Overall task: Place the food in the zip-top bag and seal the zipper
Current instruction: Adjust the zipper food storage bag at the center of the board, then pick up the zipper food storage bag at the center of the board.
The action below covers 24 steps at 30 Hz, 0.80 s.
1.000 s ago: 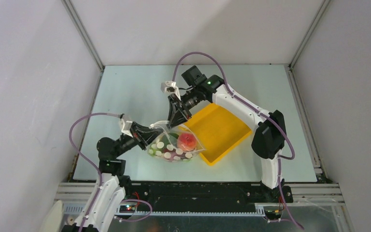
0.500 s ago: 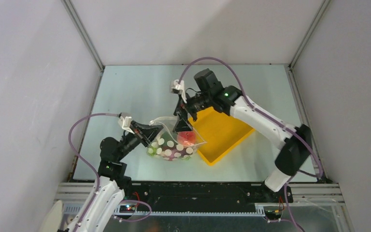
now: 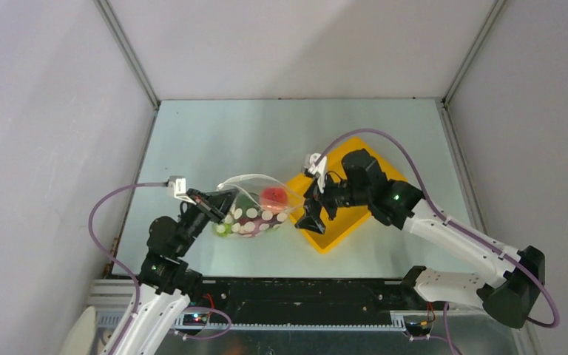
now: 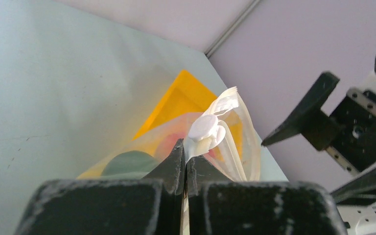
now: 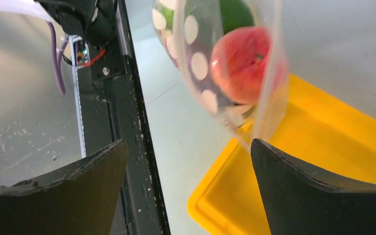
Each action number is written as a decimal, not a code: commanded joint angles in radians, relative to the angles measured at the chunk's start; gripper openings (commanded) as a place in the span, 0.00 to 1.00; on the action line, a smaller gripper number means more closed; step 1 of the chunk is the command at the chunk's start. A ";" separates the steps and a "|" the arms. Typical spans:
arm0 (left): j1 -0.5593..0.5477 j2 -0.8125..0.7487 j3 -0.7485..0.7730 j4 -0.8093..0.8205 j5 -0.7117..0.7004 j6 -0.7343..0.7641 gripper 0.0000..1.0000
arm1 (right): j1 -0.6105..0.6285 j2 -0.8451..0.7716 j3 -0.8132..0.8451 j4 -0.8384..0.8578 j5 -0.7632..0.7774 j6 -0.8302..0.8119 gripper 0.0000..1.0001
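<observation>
The zip-top bag [image 3: 251, 214], clear with white dots, hangs from my left gripper [image 3: 218, 203], which is shut on its edge. The left wrist view shows the jaws [image 4: 185, 148] pinched together on the plastic, and the white zipper [image 4: 226, 104] curling up beyond them. The zipper [image 3: 255, 177] arcs open over the bag's top. Food lies inside: a red fruit [image 3: 272, 197] [image 5: 242, 61], green pieces [image 3: 224, 227] [image 5: 235, 14] and something purple. My right gripper [image 3: 312, 214] [image 5: 190, 143] stands open, holding nothing, just right of the bag above the yellow tray's near corner.
The yellow tray [image 3: 344, 225] [image 5: 323, 132] lies right of the bag, under my right arm. The black frame rail [image 5: 127, 112] along the table's near edge shows in the right wrist view. Grey walls enclose the table on three sides.
My right gripper has let go of the bag's mouth, opened wide and drawn back to the near right over the tray. The left gripper has carried the bag slightly left.
</observation>
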 commanded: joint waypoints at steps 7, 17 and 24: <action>-0.015 -0.017 0.052 -0.098 -0.043 -0.032 0.00 | 0.052 0.062 -0.116 0.267 0.185 -0.084 0.99; -0.017 -0.055 0.071 -0.149 -0.017 -0.039 0.00 | -0.003 0.064 -0.126 0.230 0.262 -0.231 1.00; -0.017 -0.059 0.092 -0.175 0.020 -0.043 0.00 | -0.103 0.065 -0.129 0.253 -0.045 -0.272 0.99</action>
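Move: Ahead of the wide-open right hand by about 5 cm, some 4 cm to its left and 4 cm lower, hangs the free top corner of the zip-top bag. The peach inside the bag lies about 8 cm ahead, 9 cm left and 10 cm below the right hand; the yellow bin's middle is some 13 cm ahead, 11 cm right and 23 cm down. From the left hand, which pinches the zipper's other end, the free corner is about 21 cm right, level fore and aft and 3 cm lower. Swinging forward about 7 cm after a short dip, the right hand brings its wide-open fingers towards the bag's free corner, sinking some 6 cm and rising again by nearly 2, while it rolls about 15 degrees so the farther finger lifts. The left hand keeps its pinch on the zipper end, lowers it about 2 cm and tips slightly down. ##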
